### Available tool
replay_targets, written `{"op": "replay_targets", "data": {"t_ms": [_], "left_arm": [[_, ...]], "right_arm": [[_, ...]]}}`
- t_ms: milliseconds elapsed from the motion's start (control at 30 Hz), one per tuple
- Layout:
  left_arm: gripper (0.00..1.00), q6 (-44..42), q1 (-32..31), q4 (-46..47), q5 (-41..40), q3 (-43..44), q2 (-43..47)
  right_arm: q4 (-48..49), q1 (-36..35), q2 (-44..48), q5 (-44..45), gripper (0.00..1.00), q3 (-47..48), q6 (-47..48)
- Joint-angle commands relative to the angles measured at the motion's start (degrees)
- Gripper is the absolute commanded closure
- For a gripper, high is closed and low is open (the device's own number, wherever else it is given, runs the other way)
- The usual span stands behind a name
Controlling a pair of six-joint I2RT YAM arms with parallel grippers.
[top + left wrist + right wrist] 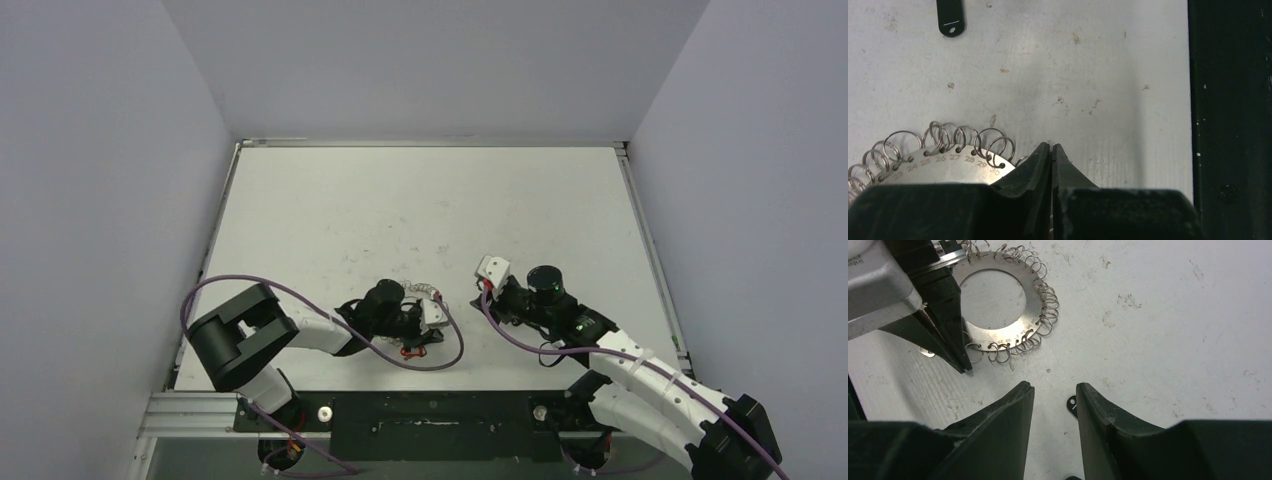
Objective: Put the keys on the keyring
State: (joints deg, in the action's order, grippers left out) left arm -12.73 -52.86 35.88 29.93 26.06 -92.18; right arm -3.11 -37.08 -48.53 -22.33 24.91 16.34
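The keyring (1029, 310) is a flat grey metal disc with a wide hole and many small wire rings round its rim, lying flat on the table. In the left wrist view the keyring (948, 170) shows numbers along its edge. My left gripper (1052, 146) is shut, its tips on the table just right of the rim; nothing shows between them. One of the keys (950, 20), a black head with a hole, lies farther off. My right gripper (1054, 387) is open and raised over the table, with that key (1072, 405) peeking out beside its right finger. In the top view both grippers are near the keyring (425, 292).
Purple cables (430, 360) loop from both arms near the table's front edge. A black strip (1230, 120) borders the table on the right of the left wrist view. A small silver bit (925, 352) lies beside the left gripper's fingers (948, 315).
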Motion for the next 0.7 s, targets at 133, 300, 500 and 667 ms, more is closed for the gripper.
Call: {"op": "replay_targets", "data": {"t_ms": [133,300,500,667], "left_arm": [[1.00,3.0,-0.1,-17.2,-10.3,-3.6,13.2],[1.00,8.6,0.0,-15.8,-16.8,-9.7,20.5],[1.00,16.5,0.3,-18.5,-25.1,-7.7,20.2],[1.00,21.3,1.4,-22.3,-29.5,-5.1,18.5]], "right_arm": [[2.7,0.5,-1.5,-1.8,0.63,1.4,-0.4],[4.8,0.6,-3.1,-2.6,0.64,1.9,-0.7],[6.4,0.3,-8.7,-3.8,0.64,4.4,-5.3],[10.0,0.1,-15.8,-5.3,0.65,6.7,-15.2]]}}
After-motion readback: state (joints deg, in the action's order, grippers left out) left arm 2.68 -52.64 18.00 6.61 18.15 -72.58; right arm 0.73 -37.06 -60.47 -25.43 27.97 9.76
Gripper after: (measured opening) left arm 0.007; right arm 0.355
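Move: Just beyond the plate's near right edge, the left hand has its nearly shut fingers low over the table; the keyring's centre lies about 5 cm ahead, 5 cm to its left and 2 cm down. The red-tagged key is some 3 cm back and 5 cm left; the green-tagged key 3 cm ahead and 13 cm left. For the right hand the keyring is roughly 13 cm left, level with it and 11 cm below; a black-tagged key sits about 3 cm ahead, 2 cm right. Sweeping left about 8 cm along the near edge of the keyring, the left hand keeps low, ending a little forward, and turns some 30 degrees counter-clockwise, its fingers shut and seeming to pull on a wire loop at the plate's rim. The right hand, still part open, sinks and eases left about 2 cm each way towards the keyring, tipping its fingers farther down. ##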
